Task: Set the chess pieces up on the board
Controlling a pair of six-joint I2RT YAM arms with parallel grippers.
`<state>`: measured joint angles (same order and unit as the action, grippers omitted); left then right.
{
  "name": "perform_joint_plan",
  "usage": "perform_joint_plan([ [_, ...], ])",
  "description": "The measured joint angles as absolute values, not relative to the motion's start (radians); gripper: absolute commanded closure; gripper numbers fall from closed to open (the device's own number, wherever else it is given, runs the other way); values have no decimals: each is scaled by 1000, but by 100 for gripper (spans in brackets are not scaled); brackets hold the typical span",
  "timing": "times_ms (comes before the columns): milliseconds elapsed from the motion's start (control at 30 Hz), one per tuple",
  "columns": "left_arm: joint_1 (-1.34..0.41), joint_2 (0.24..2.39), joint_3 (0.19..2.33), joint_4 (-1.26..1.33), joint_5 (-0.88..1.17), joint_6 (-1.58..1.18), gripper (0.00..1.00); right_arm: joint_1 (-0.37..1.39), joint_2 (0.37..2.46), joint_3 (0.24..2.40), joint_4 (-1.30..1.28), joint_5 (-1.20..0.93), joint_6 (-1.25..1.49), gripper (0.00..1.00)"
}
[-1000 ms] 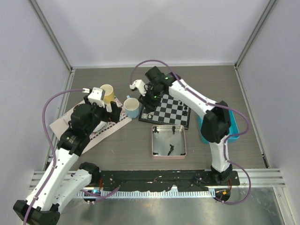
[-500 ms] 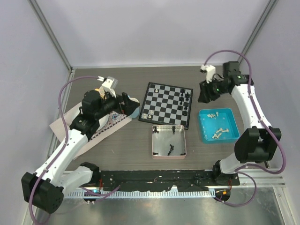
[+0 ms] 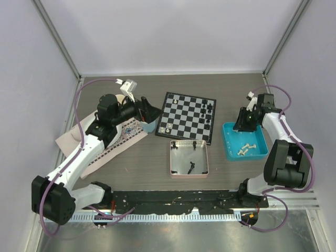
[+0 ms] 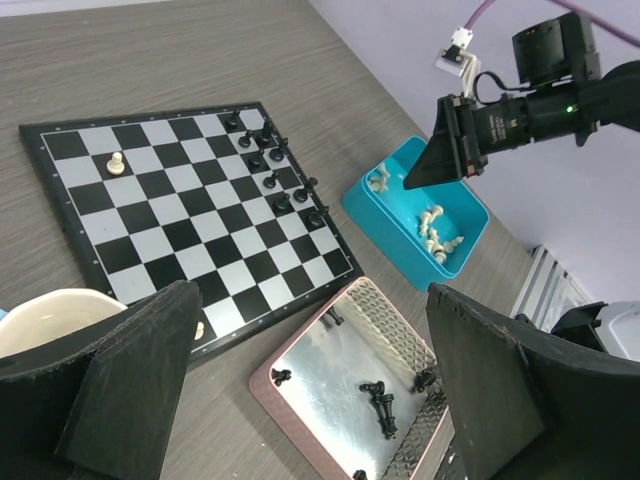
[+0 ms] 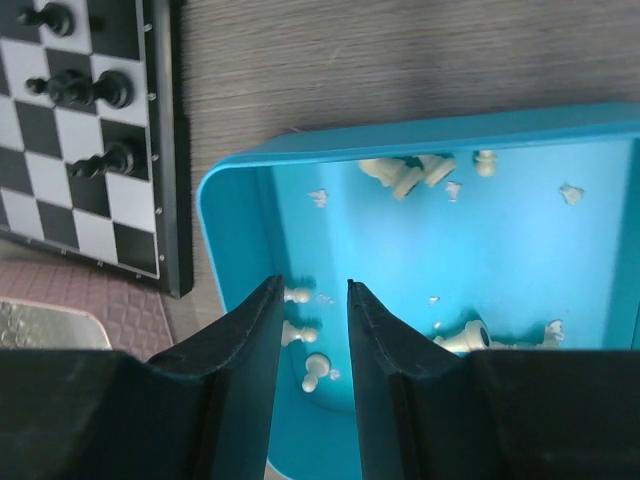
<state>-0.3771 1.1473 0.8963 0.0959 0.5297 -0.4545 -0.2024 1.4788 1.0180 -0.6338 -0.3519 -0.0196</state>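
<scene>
The board (image 3: 185,119) lies mid-table, with several black chess pieces (image 3: 206,111) on its right side and a white pawn (image 3: 166,127) at its near-left corner. It also shows in the left wrist view (image 4: 190,215) and the right wrist view (image 5: 80,170). My right gripper (image 3: 242,122) hangs over the left end of the blue tray (image 3: 260,139). It is slightly open and empty (image 5: 312,285), with off-white pawns (image 5: 315,372) lying just below. My left gripper (image 3: 149,112) is wide open and empty (image 4: 310,300), above the cups left of the board.
A pink tray (image 3: 171,157) holding several black pieces (image 3: 190,167) sits in front of the board. A light blue cup (image 3: 148,125) and a yellow cup (image 3: 123,102) stand left of the board, beside a patterned mat (image 3: 105,144). Enclosure walls stand close on three sides.
My right arm swung from the board's near-left corner over to the right and lowered over the blue tray. My left gripper moved right, toward the cups and the board's left edge.
</scene>
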Motion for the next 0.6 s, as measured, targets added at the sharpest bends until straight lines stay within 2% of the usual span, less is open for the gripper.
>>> perform_joint_plan([
  [300,-377,1134,896,121,528,-486,0,-202,1494,974,-535,-204,154,65],
  [600,-377,1134,894,122,525,-491,1,-207,1613,982,-502,-169,221,66],
])
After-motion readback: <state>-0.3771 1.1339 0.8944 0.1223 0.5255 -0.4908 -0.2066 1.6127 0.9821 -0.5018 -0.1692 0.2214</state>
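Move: Two white pieces lie together just inside the blue tray's far wall, about 2 cm ahead of the right hand, 3 cm to its right and 8 cm below. Another white piece sits some 3 cm to their right and 1 cm farther out; the near cluster is roughly 9 cm back from them and 5 cm to their right. The board's nearest black piece is about 12 cm left of the hand and 3 cm ahead. From the left hand the pair is some 40 cm right, level, 26 cm lower. The right hand comes down about 5 cm into the blue tray towards the two white pieces by its far wall, first easing some 2.5 cm to its right and a little forward, then sinking more steeply once the sideways shift has died away. On the way the wrist turns clockwise by roughly 15 degrees and the fingers stay partly open, ending close over the pieces with no touch to be seen. ##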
